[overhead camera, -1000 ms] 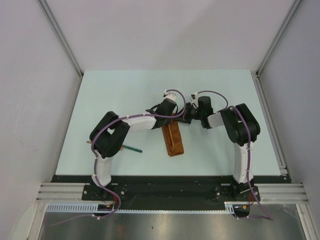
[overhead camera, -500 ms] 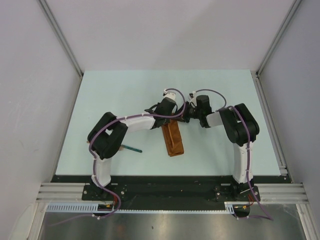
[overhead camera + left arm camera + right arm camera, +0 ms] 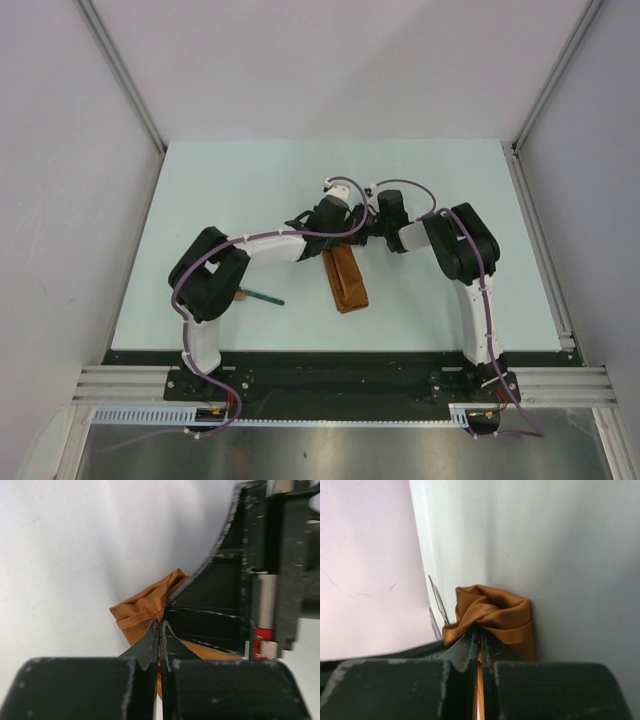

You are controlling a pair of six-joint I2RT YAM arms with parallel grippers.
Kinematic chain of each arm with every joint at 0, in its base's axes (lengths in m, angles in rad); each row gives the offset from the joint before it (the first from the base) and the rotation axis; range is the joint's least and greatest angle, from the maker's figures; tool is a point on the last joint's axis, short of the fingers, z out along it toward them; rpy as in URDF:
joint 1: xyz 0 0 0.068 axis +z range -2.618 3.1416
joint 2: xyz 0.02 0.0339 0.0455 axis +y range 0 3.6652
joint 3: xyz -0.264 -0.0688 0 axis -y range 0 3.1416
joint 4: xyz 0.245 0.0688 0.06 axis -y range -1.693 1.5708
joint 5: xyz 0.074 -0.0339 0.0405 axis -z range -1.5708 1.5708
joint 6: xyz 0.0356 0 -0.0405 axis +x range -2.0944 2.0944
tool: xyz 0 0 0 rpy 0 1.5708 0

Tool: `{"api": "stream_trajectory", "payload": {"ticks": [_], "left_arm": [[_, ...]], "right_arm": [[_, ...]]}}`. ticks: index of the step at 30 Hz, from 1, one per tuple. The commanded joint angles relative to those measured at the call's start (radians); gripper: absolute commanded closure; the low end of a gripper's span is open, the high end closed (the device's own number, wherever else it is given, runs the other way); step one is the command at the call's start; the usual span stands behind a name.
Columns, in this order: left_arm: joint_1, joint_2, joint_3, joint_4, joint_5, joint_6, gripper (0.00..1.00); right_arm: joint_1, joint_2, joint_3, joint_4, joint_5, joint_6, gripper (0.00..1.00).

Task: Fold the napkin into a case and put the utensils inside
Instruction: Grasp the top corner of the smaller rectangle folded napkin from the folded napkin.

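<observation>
The napkin (image 3: 346, 280) lies as a narrow rust-orange strip mid-table, running from near to far. Both grippers meet at its far end. My left gripper (image 3: 347, 236) is shut on a bunched corner of the cloth (image 3: 145, 607), which shows pinched between its fingertips (image 3: 159, 626). My right gripper (image 3: 366, 231) is shut on the neighbouring fold (image 3: 495, 612), the cloth crumpled round its tips (image 3: 479, 632). A teal-handled utensil (image 3: 264, 297) lies on the table left of the strip, beside the left arm's elbow. Two thin grey prongs (image 3: 438, 601) show beside the cloth in the right wrist view.
The pale table (image 3: 250, 190) is bounded by white walls on the left, back and right. The right gripper's black body (image 3: 235, 600) fills the right of the left wrist view, very close. The arms' bases sit on the black rail (image 3: 340, 375) at the near edge.
My left gripper has shut on the far end of the napkin. My right gripper has shifted slightly left, and the strip's far end is bunched up.
</observation>
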Motion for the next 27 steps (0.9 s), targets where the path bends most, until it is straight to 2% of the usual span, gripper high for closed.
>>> {"api": "stream_trajectory", "payload": {"ticks": [1,7,10,11,12,13,14,20,27], "left_arm": [[-0.005,-0.052,-0.011,0.045,0.053,-0.041,1.00],[-0.005,-0.040,-0.013,0.045,0.052,-0.059,1.00],[-0.004,-0.031,-0.010,0.045,0.049,-0.067,1.00],[-0.004,-0.031,-0.010,0.047,0.049,-0.068,1.00],[-0.004,-0.032,-0.010,0.045,0.047,-0.068,1.00],[-0.002,-0.032,-0.013,0.045,0.046,-0.070,1.00],[-0.001,-0.032,-0.013,0.045,0.046,-0.073,1.00],[0.009,-0.034,-0.016,0.044,0.053,-0.078,1.00],[0.013,-0.038,-0.024,0.041,0.055,-0.082,1.00]], "right_arm": [[0.025,0.069,0.080,0.110,-0.017,0.085,1.00],[0.009,0.080,-0.002,0.336,0.055,0.318,0.98],[0.013,0.086,0.004,0.334,0.063,0.341,0.90],[0.018,0.089,0.017,0.315,0.054,0.335,0.89],[0.021,0.077,0.030,0.267,0.052,0.250,0.89],[0.022,0.063,0.040,0.132,0.056,0.200,0.87],[0.022,0.047,0.031,0.076,0.079,0.153,0.84],[0.004,-0.052,-0.028,0.014,0.069,0.066,0.77],[-0.002,-0.102,-0.062,-0.032,0.055,0.022,0.74]]}}
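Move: The napkin's bunched top corner is right at both hands: about 1 cm ahead of the left fingers, already shut, and some 2 cm to the left of the right fingers, also shut at its folds. From the right hand, the folded strip's middle lies roughly 9 cm back and 2 cm to the left, a couple of centimetres lower. From the left hand, the green-handled knife lies some 14 cm back and 18 cm to the left, about 4 cm lower. The napkin's top corner is still pinched by the left fingers, which stay shut and nearly in place, while the right hand noses about 1 cm left and slightly forward into the folds. Rolling a few degrees and back, the right fingers part to about a quarter open around the cloth, then draw back some 2 cm to the right, ending near their starting place. ##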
